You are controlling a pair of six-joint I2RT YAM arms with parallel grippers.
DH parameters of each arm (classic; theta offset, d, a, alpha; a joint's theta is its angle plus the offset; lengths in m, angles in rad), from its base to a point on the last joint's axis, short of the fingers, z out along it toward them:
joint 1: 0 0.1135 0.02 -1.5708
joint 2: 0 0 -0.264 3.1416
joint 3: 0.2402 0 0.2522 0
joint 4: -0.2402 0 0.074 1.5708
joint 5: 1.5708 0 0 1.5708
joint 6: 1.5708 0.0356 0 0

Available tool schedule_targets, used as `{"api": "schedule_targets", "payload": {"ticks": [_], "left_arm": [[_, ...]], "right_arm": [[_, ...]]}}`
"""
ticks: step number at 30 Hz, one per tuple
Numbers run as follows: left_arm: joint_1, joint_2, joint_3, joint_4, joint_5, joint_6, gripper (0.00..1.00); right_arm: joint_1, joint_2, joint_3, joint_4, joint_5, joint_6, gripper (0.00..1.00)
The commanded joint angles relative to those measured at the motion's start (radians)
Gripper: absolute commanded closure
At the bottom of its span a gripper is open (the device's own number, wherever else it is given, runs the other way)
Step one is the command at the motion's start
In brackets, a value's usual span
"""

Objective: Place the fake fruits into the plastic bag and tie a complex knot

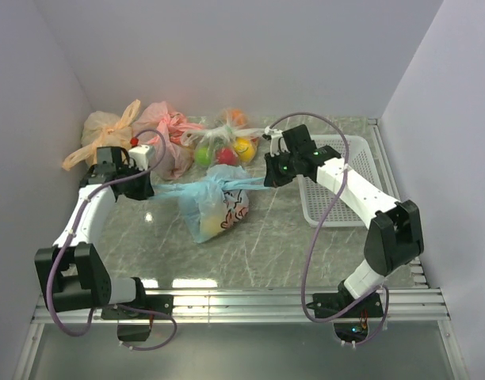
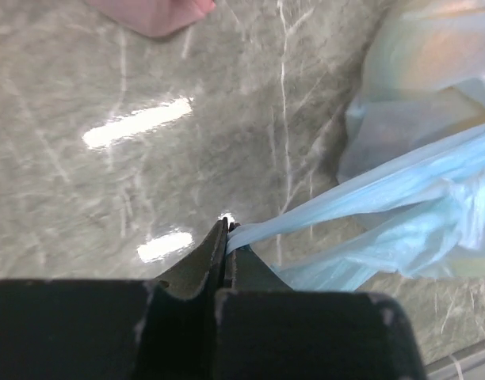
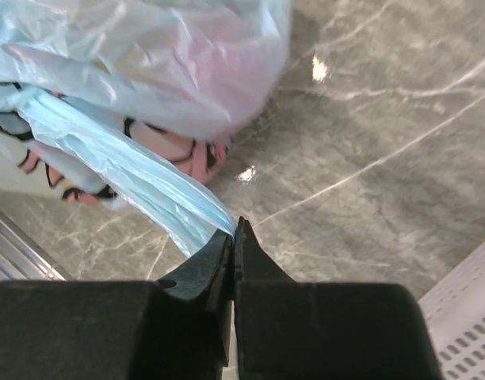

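The light blue plastic bag (image 1: 213, 207) with pink cartoon prints lies on the marble table, between the two arms. An orange-yellow fake fruit (image 1: 211, 215) shows dimly through its skin. Its neck is bunched into a knot (image 1: 219, 184), and two thin handle tails stretch out sideways from it. My left gripper (image 1: 150, 191) is shut on the left tail (image 2: 345, 204), which is pinched at the fingertips (image 2: 220, 237). My right gripper (image 1: 268, 180) is shut on the right tail (image 3: 139, 174), close to the bag (image 3: 147, 63).
A clear bag (image 1: 227, 146) holding green, red and yellow toy fruits, a pink bag (image 1: 169, 131) and an orange bag (image 1: 108, 131) lie along the back wall. A white perforated basket (image 1: 337, 186) stands under the right arm. Walls close in on both sides.
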Motion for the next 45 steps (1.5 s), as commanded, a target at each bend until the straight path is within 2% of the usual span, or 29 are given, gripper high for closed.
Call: {"api": "schedule_targets", "payload": {"ticks": [1,3,7,12,16,19,21,22,23,24,25,26,28,29,33,34,35,38,40,41,43,45], "left_arm": [[0.195,-0.03,0.046,-0.044,-0.293,0.162,1.0],[0.24,-0.024,0.031,-0.026,-0.297,0.193,1.0],[0.246,0.005,0.005,-0.008,-0.232,0.189,0.99],[0.118,0.022,-0.001,0.002,-0.195,0.118,0.99],[0.041,0.013,0.057,-0.026,-0.103,0.046,0.99],[0.021,0.008,0.143,-0.047,0.001,0.011,0.99],[0.007,0.005,0.201,-0.077,0.06,0.012,0.97],[-0.002,0.004,0.215,-0.081,0.074,0.011,0.94],[-0.011,-0.001,0.239,-0.098,0.1,0.023,0.78],[-0.01,-0.004,0.249,-0.1,0.155,0.023,0.67],[-0.01,-0.018,0.253,-0.095,0.175,0.017,0.43],[-0.011,-0.024,0.264,-0.095,0.205,0.008,0.32],[-0.011,-0.035,0.287,-0.104,0.279,-0.011,0.08],[-0.011,-0.035,0.295,-0.107,0.301,-0.02,0.06],[-0.013,-0.07,0.321,-0.039,0.377,-0.123,0.01],[-0.011,-0.094,0.319,0.003,0.382,-0.162,0.01],[-0.013,-0.104,0.307,0.04,0.385,-0.267,0.01],[-0.016,-0.107,0.31,0.101,0.39,-0.371,0.01],[-0.019,-0.093,0.306,0.092,0.378,-0.39,0.01],[-0.021,-0.09,0.3,0.085,0.362,-0.387,0.01],[-0.027,-0.082,0.283,0.062,0.296,-0.364,0.01],[-0.028,-0.078,0.263,0.031,0.234,-0.348,0.01]], "right_arm": [[-0.202,-0.06,-0.056,-0.161,0.362,-0.145,1.0],[-0.232,-0.06,-0.078,-0.156,0.351,-0.16,1.0],[-0.217,-0.037,-0.113,-0.118,0.302,-0.131,1.0],[-0.1,0.006,-0.096,-0.092,0.177,-0.089,1.0],[-0.043,0.021,-0.006,-0.132,0.036,-0.085,1.0],[-0.042,0.006,0.092,-0.17,-0.032,-0.095,1.0],[-0.04,0.004,0.166,-0.199,-0.13,-0.112,1.0],[-0.04,0.007,0.184,-0.231,-0.171,-0.132,0.96],[-0.04,0.01,0.216,-0.247,-0.237,-0.143,0.76],[-0.04,0.018,0.23,-0.265,-0.261,-0.151,0.59],[-0.04,0.033,0.243,-0.296,-0.281,-0.171,0.46],[-0.04,0.038,0.266,-0.316,-0.297,-0.183,0.33],[-0.04,0.036,0.284,-0.33,-0.328,-0.195,0.29],[-0.04,0.03,0.29,-0.339,-0.342,-0.204,0.22],[-0.051,-0.031,0.303,-0.27,-0.36,-0.162,0.21],[-0.055,-0.06,0.301,-0.217,-0.367,-0.125,0.21],[-0.061,-0.069,0.304,-0.197,-0.368,-0.11,0.2],[-0.091,-0.06,0.339,-0.163,-0.334,-0.047,0.18],[-0.132,-0.05,0.324,-0.15,-0.328,0.004,0.18],[-0.146,-0.056,0.3,-0.134,-0.327,0.025,0.11],[-0.178,-0.095,0.24,-0.082,-0.304,0.055,0.1],[-0.192,-0.137,0.12,-0.032,-0.278,0.072,0.09]]}}
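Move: Each hand still pinches one stretched tail of the blue plastic bag. The knot lies about 18 cm right of the left hand, 3 cm ahead and 5 cm below; from the right hand it is some 15 cm left, about level ahead and 6 cm below. The clear fruit bag stands roughly 9 cm beyond the knot. The pink bag is about 14 cm ahead and 4 cm right of the left hand; the white basket's middle is 20 cm straight right of the right hand. Both hands keep their pinch on the blue tails and draw about 1 cm farther apart, left hand leftward and right hand rightward, then ease off and sink slightly, the right one nearly 3 cm. Then both rise, opening wide to let go of the tails, the left hand climbing some 16 cm, drifting right and tilting 25 to 30 degrees with its fingers swinging up, the right hand climbing about 11 cm above the tail it held. ##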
